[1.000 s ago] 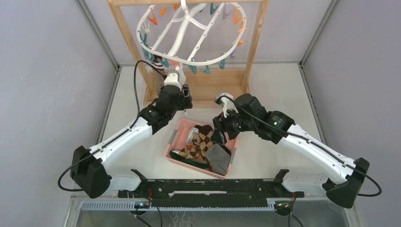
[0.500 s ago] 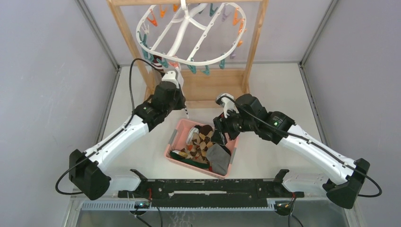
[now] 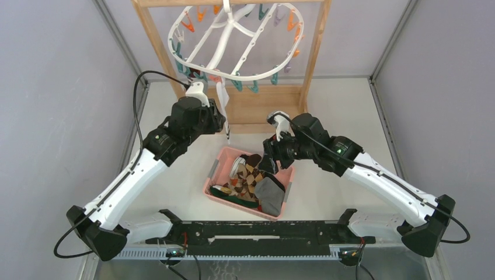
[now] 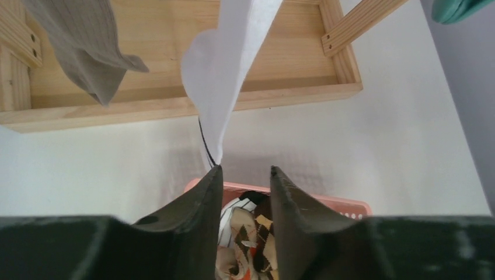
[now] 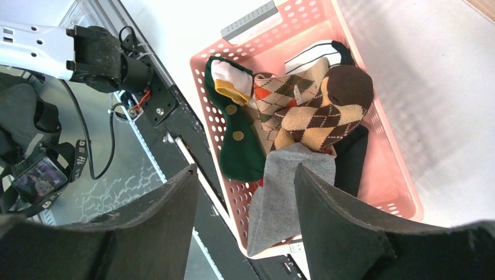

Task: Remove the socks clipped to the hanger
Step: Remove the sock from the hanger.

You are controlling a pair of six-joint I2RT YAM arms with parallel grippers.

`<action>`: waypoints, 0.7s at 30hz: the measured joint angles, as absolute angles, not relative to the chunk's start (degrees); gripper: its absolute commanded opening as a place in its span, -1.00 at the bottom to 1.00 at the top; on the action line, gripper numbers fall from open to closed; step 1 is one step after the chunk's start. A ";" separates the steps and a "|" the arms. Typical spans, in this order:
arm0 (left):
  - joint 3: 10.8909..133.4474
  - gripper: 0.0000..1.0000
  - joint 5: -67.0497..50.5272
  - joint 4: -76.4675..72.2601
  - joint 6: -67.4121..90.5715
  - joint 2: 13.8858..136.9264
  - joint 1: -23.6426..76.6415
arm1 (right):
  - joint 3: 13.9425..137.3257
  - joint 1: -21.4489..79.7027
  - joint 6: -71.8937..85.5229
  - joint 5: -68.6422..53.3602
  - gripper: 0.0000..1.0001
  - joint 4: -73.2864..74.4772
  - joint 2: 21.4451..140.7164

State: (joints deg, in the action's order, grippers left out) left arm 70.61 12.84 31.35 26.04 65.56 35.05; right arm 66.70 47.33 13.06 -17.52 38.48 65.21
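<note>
The white hanger (image 3: 233, 41) hangs from a wooden frame, with coloured clips round its rim. A white sock (image 3: 222, 96) with a black stripe dangles from it. Its lower tip (image 4: 213, 154) hangs free beyond my left gripper's (image 4: 245, 169) left finger. That gripper's jaws stand a narrow gap apart with nothing between them. A grey sock (image 4: 87, 52) hangs to the upper left in the left wrist view. My right gripper (image 5: 246, 166) is open and empty above the pink basket (image 5: 379, 175), which holds several loose socks, among them green, argyle, grey and black ones.
The wooden frame (image 3: 262, 108) stands at the back of the table, its flat base (image 4: 175, 105) behind the hanging socks. The basket (image 3: 213, 175) sits between the arms near the front edge. A teal clip (image 4: 461, 9) hangs at the upper right. Grey walls close in both sides.
My left arm has risen a little beside the hanger, and its jaws have narrowed. The white sock now hangs in plain sight beside it. The right arm has barely moved.
</note>
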 measured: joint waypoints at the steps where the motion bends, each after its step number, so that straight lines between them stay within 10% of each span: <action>1: 70.52 0.19 12.78 31.35 25.85 65.41 35.05 | 66.70 47.33 13.26 -17.50 0.36 38.37 65.21; 5: 68.75 0.97 12.75 29.36 26.04 64.90 35.05 | 66.70 47.33 13.67 -17.41 0.43 38.37 65.21; 9: 65.43 1.00 13.34 26.13 26.72 64.88 35.05 | 66.70 47.33 14.11 -16.88 0.97 38.94 64.95; 21: 60.55 0.98 15.09 13.10 28.03 69.97 35.05 | 65.52 47.35 15.64 -16.64 0.99 40.99 59.70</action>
State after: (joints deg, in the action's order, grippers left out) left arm 60.55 15.09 13.10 28.03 69.97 35.05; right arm 65.52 47.35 15.64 -16.64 40.99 59.70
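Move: The white sock hangs just in front of the left hand: its middle is about 5 cm ahead, 2 cm to the right and roughly level with the fingers. The taupe sock hangs some 12 cm ahead, 8 cm to the left and a little higher. The pink basket is about 20 cm back, 9 cm to the right and 27 cm below. From the right hand, the white sock is about 18 cm ahead, 14 cm to the left and slightly higher. No touch can be made out yet as the left hand returns to the white sock. Its nearly shut fingers spread fully while it sinks about 4 cm, then it pushes some 3.5 cm forward and a little right, bringing the open fingers to either side of the hanging cloth. The empty right hand opens wide too and backs off rightward and back, rising slightly, over the basket. ##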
